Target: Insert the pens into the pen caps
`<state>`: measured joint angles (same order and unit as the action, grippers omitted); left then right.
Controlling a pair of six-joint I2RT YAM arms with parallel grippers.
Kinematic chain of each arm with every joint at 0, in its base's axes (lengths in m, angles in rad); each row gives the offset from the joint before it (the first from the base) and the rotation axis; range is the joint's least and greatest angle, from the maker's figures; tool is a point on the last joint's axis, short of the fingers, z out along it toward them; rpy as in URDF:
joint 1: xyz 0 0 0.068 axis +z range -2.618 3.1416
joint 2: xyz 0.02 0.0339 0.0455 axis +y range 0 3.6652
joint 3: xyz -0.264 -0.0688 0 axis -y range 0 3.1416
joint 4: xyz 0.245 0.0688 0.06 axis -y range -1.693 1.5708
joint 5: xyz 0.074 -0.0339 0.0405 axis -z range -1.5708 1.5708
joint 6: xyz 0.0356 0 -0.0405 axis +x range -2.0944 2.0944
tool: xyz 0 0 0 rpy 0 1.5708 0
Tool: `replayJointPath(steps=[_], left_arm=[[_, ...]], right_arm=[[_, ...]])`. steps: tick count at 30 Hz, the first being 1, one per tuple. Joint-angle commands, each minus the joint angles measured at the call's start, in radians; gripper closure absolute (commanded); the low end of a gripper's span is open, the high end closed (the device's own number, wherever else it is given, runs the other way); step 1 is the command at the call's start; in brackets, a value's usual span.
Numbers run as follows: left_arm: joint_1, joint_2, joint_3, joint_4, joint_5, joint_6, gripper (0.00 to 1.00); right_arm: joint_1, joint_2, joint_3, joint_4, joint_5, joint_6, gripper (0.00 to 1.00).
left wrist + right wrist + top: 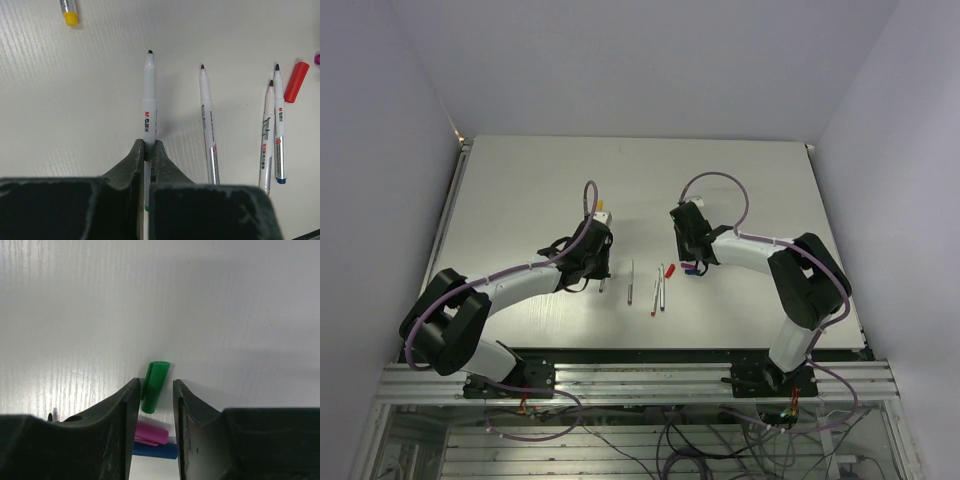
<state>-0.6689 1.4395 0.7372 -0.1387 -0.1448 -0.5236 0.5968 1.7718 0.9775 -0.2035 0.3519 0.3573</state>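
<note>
My left gripper (149, 147) is shut on the green-tipped pen (149, 100), which points away from it, low over the table; it also shows in the top view (598, 265). Three more uncapped pens lie to its right: a red-tipped one (207, 125), a dark-tipped one (267, 140) and a blue one (279, 130). The red cap (296, 82) lies beside them. My right gripper (156, 385) is open and straddles the green cap (155, 386) on the table, its left jaw close to it. The purple cap (150, 432) and blue cap (155, 450) lie just behind, between the fingers.
A pen with a yellow end (68, 11) lies beyond the left gripper, also in the top view (603, 213). The loose pens (656, 292) and the red cap (669, 270) lie between the two grippers. The white table (520, 190) has walls on three sides.
</note>
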Motion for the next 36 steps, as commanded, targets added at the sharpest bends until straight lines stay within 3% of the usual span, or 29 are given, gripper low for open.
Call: replayJointPath(steps=[1, 24, 29, 32, 36], left_arm=[[0.007, -0.021, 0.002, 0.016, 0.005, 0.002, 0.93], [0.007, 0.001, 0.003, 0.017, 0.012, 0.005, 0.93], [0.006, 0.001, 0.002, 0.018, 0.012, 0.005, 0.93], [0.006, 0.001, 0.002, 0.019, 0.012, 0.005, 0.93], [0.006, 0.006, 0.006, 0.021, 0.017, 0.014, 0.93]], right_arm=[[0.001, 0.006, -0.061, -0.056, -0.097, 0.051, 0.67], [-0.012, 0.080, -0.077, -0.029, -0.061, 0.104, 0.73], [-0.021, 0.089, -0.088, -0.025, -0.075, 0.115, 0.82], [-0.027, 0.087, -0.094, -0.032, -0.084, 0.120, 1.00], [-0.032, 0.064, -0.099, -0.029, -0.090, 0.116, 1.00]])
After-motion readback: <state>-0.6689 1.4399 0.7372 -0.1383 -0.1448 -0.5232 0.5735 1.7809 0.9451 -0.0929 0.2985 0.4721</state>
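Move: The green cap already lies between the right hand's parted fingertips, about 1 cm ahead of the hand point and 1 cm below it, pointing roughly forward. The magenta cap lies about 3 cm back from the hand point, with the blue cap about 5 cm back; the red cap is roughly 5 cm back and 5 cm to the left. From the left hand, still holding its pen, the green cap is about 6 cm ahead, 18 cm right and 4 cm lower. Leftward by about 1 cm and a touch back at first, then forward some 1.5 cm, the right hand creeps low around the green cap, sinking barely half a centimetre. It rolls nearly 10 degrees, its left side rising, with a slight clockwise turn. The fingers ease together from about a third open, then shut quickly near the end and pinch the cap's sides between their tips. ##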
